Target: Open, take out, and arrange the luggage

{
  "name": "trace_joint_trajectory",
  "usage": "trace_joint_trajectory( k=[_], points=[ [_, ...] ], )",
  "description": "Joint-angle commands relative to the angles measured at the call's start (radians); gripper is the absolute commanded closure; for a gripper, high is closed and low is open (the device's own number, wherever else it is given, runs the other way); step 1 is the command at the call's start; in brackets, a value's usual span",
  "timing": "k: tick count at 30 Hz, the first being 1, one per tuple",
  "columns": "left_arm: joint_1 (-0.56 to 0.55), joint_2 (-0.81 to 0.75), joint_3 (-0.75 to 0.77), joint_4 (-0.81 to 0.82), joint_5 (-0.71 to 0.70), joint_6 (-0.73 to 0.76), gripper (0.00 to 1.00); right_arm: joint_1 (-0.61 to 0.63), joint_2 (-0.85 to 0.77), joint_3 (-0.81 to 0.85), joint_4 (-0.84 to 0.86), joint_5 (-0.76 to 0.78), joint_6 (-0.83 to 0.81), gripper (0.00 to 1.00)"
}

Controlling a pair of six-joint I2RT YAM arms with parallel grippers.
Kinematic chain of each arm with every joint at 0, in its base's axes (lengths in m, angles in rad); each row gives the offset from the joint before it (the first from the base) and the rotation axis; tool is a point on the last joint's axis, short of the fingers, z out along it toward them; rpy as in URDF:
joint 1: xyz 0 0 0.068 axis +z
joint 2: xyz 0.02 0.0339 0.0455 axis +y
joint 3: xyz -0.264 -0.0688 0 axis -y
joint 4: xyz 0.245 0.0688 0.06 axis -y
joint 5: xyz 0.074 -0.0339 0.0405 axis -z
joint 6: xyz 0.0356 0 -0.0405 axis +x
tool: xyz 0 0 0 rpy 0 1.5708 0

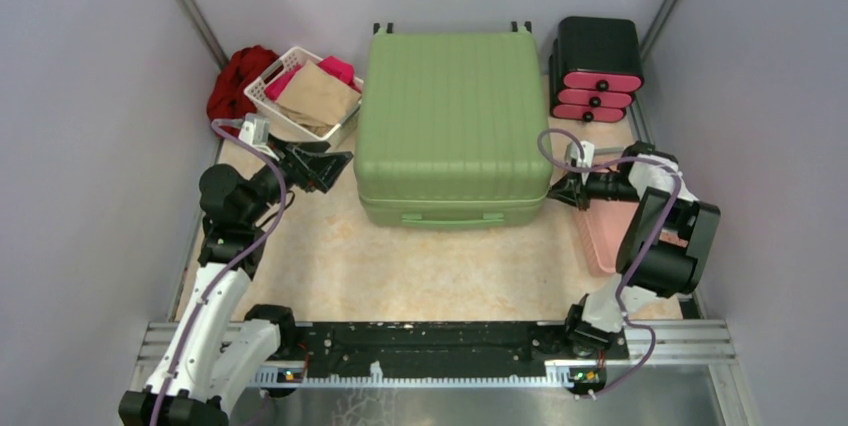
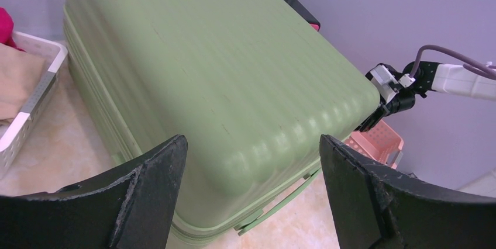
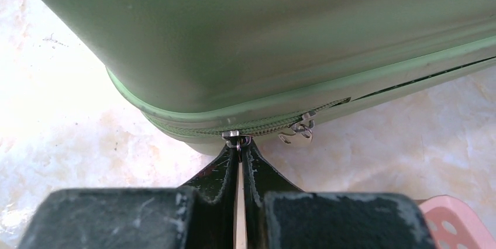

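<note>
The luggage is a large light-green ribbed suitcase lying flat and closed in the middle of the table. My right gripper is at its front right corner. In the right wrist view the right gripper is shut on a small metal zipper pull on the luggage. A second zipper slider sits just to the right, where the zip has started to part. My left gripper stands open beside the left side of the case, holding nothing. In the left wrist view the left gripper faces the luggage.
A white basket with tan and pink cloth stands at the back left, with a red cloth to the left of it. A black-and-pink drawer box is at the back right. A pink basket lies under the right arm. Grey walls close in both sides.
</note>
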Motion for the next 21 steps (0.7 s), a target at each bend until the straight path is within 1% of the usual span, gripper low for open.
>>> trace_joint_trajectory(
  k=[1, 5, 10, 12, 15, 21],
  points=[
    [-0.006, -0.004, -0.012, 0.002, -0.008, 0.021, 0.11, 0.016, -0.080, -0.032, 0.095, -0.025, 0.089, 1.00],
    [-0.006, 0.000, -0.020, -0.004, -0.021, 0.028, 0.11, 0.016, -0.109, -0.055, 0.131, -0.006, 0.131, 1.00],
    [-0.006, 0.016, -0.011, -0.062, -0.099, 0.058, 0.14, 0.016, -0.180, -0.096, 0.198, 0.079, 0.229, 1.00],
    [-0.006, 0.033, -0.003, -0.093, -0.131, 0.070, 0.17, 0.016, -0.212, -0.114, 0.215, 0.127, 0.265, 1.00],
    [-0.006, 0.068, 0.010, -0.131, -0.153, 0.083, 0.24, 0.015, -0.251, -0.132, 0.199, 0.186, 0.268, 1.00],
    [-0.006, 0.152, 0.030, -0.168, -0.203, 0.093, 0.39, 0.018, -0.310, -0.160, 0.142, 0.237, 0.222, 1.00]
  ],
)
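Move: The right fingers are already shut on the zipper pull, just beyond which its slider sits on the suitcase's right side; the suitcase's front right corner is about 4 cm back and 3 cm left, the second slider roughly 4 cm ahead and 2 cm left, and the pink basket some 13 cm right, 1 cm back and lower. From the left hand the suitcase's front left top corner lies about 2 cm ahead, 6 cm right and 8 cm down, and the white basket some 20 cm ahead, 8 cm left and well below. Keeping its pinch on the zipper pull, the right hand first barely stirs, then draws about 2 cm back and to the right, out from the suitcase's side, while its fingers tip further down by some 10 degrees and swing slightly clockwise. The open left hand sinks about 7 cm past the height of the suitcase's top, easing a few centimetres forward and a little left, with its fingers tipping down, turning counter-clockwise and closing part-way on nothing. ##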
